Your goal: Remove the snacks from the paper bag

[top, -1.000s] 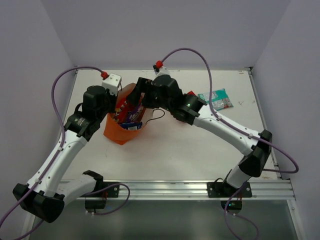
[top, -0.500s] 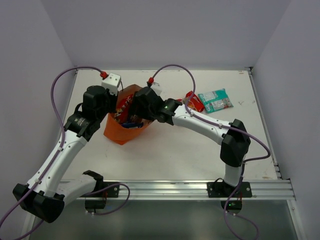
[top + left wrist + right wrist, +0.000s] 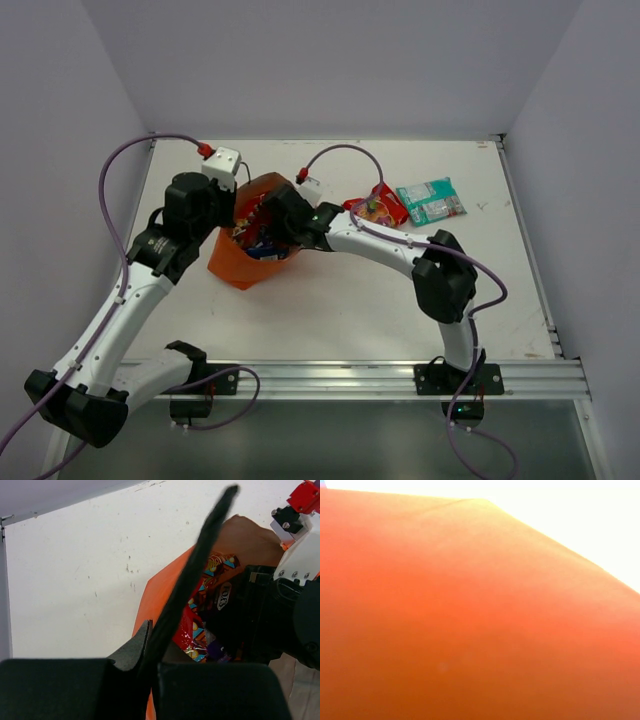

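The orange paper bag (image 3: 232,262) stands left of centre with its mouth open. My left gripper (image 3: 230,214) is shut on the bag's left rim; in the left wrist view its fingers (image 3: 152,635) pinch the orange wall (image 3: 155,592). Red printed snacks (image 3: 200,625) and a purple one (image 3: 215,650) lie inside the bag. My right gripper (image 3: 270,228) is pushed down into the bag's mouth and its fingers are hidden. The right wrist view shows only the bag's orange wall (image 3: 470,620). A teal packet (image 3: 432,200) and a red packet (image 3: 383,207) lie on the table to the right.
The white table (image 3: 330,300) has walls at the back and both sides. A metal rail (image 3: 330,378) runs along the near edge. Purple cables (image 3: 340,152) arc above both arms. The right arm's black body (image 3: 270,620) fills the bag's far side.
My right arm has swung left and lowered, pushing its gripper deeper into the bag's mouth. My left gripper has kept hold of the rim.
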`<state>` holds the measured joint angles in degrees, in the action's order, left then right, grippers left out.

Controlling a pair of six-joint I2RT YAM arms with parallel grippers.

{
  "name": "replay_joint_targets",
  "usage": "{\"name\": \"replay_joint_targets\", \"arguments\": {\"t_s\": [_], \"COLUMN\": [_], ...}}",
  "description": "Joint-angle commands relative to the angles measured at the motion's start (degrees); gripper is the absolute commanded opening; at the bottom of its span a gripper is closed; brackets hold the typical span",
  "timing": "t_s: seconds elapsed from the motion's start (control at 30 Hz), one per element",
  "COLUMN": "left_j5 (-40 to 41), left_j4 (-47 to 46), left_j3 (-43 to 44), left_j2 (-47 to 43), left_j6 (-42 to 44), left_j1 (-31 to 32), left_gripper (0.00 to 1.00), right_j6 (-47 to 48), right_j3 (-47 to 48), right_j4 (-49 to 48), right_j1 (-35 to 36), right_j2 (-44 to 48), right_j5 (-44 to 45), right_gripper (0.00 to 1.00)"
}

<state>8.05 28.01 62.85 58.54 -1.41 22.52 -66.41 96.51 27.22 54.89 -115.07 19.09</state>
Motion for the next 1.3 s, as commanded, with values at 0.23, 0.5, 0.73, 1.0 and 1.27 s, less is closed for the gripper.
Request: {"name": "replay_joint_targets", "arguments": {"t_s": [0.23, 0.5, 0.73, 1.0, 1.27], "left_j5": [2.0, 3.7, 7.0, 15.1, 20.4], "left_j4": [-5.4, -4.9, -4.3, -3.8, -6.4], "left_j3": [-0.7, 1.1, 2.3, 3.6, 6.2], "left_j2": [-2.1, -1.4, -0.8, 1.9, 4.1], "left_j6": [-0.3, 0.2, -0.3, 0.2, 3.8], "left_j1": [-0.1, -0.1, -0.1, -0.4, -1.6], "left_gripper": [0.0, 0.0, 0.0, 0.0, 0.0], "right_j6": [10.0, 22.1, 29.0, 37.6, 41.3], "right_j3": [-4.9, 1.0, 7.8, 7.2, -10.2], "right_j4": [-11.9, -14.0, -12.3, -10.6, -4.6], "right_j1": [-0.8, -0.9, -0.9, -5.1, -11.9], "right_j2": [12.4, 19.7, 20.8, 36.5, 53.8], "right_j5": [2.0, -0.4, -5.0, -9.3, -7.7], "right_gripper": [0.0, 0.0, 0.0, 0.0, 0.0]}}
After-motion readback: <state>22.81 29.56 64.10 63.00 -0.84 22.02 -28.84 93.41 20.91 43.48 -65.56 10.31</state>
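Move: The purple packet lies down in the bag between the right hand's still-open fingers, about 1 cm ahead of that hand and 3 cm below. In the bag, the red snack is roughly 3 cm ahead and 4 cm left, the blue packet some 3 cm back and 1 cm left. On the table, a red pack lies about 25 cm right and 10 cm ahead. From the left hand, the purple packet is some 6 cm right, 2 cm ahead and 16 cm down. Right fingers pinch the purple packet, lift it nearly 40 cm, then rightward; left, still gripping bag, eases left. ##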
